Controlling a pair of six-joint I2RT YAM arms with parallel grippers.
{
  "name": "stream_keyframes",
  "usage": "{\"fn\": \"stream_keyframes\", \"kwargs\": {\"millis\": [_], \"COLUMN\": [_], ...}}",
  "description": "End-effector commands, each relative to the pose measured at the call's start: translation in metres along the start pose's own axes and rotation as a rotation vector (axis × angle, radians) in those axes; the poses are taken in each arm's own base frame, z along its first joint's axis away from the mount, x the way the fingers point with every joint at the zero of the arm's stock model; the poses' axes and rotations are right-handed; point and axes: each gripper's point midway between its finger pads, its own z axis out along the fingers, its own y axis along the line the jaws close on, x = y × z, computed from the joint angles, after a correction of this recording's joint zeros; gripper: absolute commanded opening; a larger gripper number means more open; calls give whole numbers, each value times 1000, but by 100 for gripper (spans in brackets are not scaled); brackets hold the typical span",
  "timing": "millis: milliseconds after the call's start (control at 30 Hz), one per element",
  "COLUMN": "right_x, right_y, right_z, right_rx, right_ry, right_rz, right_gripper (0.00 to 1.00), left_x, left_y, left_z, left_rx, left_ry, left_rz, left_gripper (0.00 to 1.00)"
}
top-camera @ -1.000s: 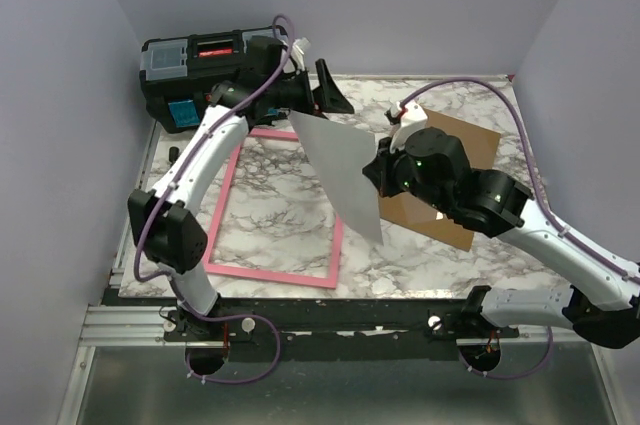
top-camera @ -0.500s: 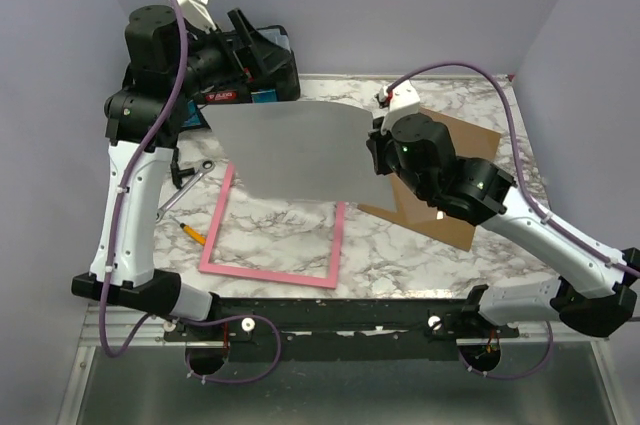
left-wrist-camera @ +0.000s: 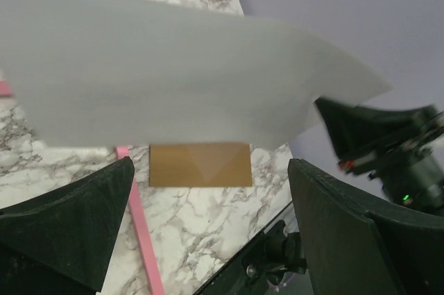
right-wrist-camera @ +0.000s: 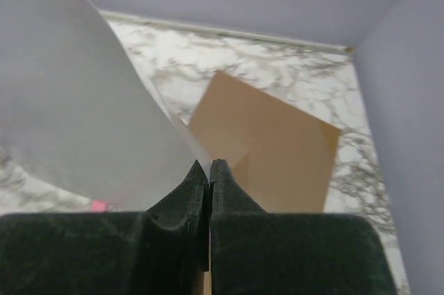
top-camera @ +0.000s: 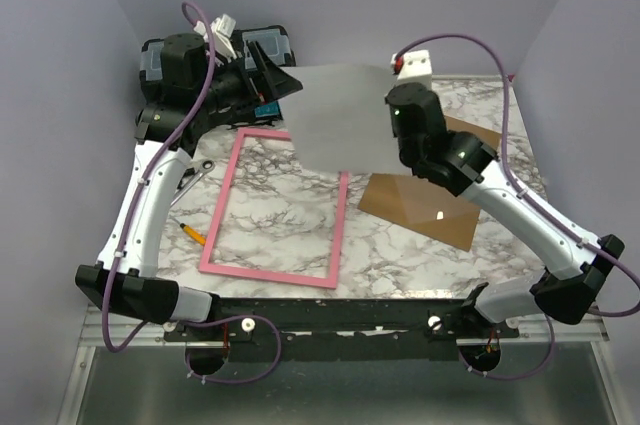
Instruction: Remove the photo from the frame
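The photo (top-camera: 340, 115) is a pale grey sheet held in the air above the table's back middle, its plain side toward the top camera. My right gripper (top-camera: 392, 133) is shut on its right edge; in the right wrist view the fingertips (right-wrist-camera: 209, 166) pinch the sheet's corner (right-wrist-camera: 76, 100). The pink frame (top-camera: 222, 210) lies flat on the marble table, its opening showing only marble. My left gripper (top-camera: 272, 73) is open and empty, raised by the sheet's left edge. In the left wrist view the sheet (left-wrist-camera: 173, 73) hangs in front of the open fingers (left-wrist-camera: 208, 170).
A brown backing board (top-camera: 430, 200) lies flat to the right of the frame. A black toolbox (top-camera: 160, 57) stands at the back left behind the left arm. A wrench (top-camera: 195, 173) and a yellow pencil (top-camera: 192, 235) lie left of the frame.
My right gripper has carried the photo up and toward the back right, off the frame. The left arm has swung up and slightly to the back left.
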Motion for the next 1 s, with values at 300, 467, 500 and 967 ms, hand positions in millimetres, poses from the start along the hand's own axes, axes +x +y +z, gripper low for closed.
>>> {"fn": "stream_keyframes", "kwargs": {"millis": [300,467,500,967], "right_x": [-34,-38,-33,233], "right_y": [-171,-185,-183,-44], "right_z": [-1,-13,-10,71], "right_rx": [616,683,675,295], "right_ry": [-19,-5,4,539], "right_rz": [-169,-226,-236,-500], "right_gripper": [1,1,1,1], "left_x": [64,73,74,79], "left_y": [30,22,20,14], "left_z": [18,15,15,14], "left_rx": [49,103,114,156], "left_ry": [129,143,150,167], "left_rz": [51,34,24,2], "left_gripper": [95,95,95,95]}}
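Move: The brown backing board, which the photo is being carried towards, lies flat about 4 cm ahead and 8 cm right of the right hand, some 33 cm below. The photo, already pinched at its right edge, spreads left from that hand, its middle about 11 cm left and 3 cm back, roughly at hand height. The empty pink frame is about 30 cm left, 4 cm back and 33 cm below. From the left hand the board is about 4 cm ahead, 35 cm right and 40 cm below. The photo, still pinched in the shut right fingers, is swung about 16 cm right and a little up across the backing board. The right hand then drops sharply some 20 cm towards the board, easing back left a few centimetres as the wrist rolls right side down and tips downward. The empty, wide-open left hand sinks about 8 cm overall. ##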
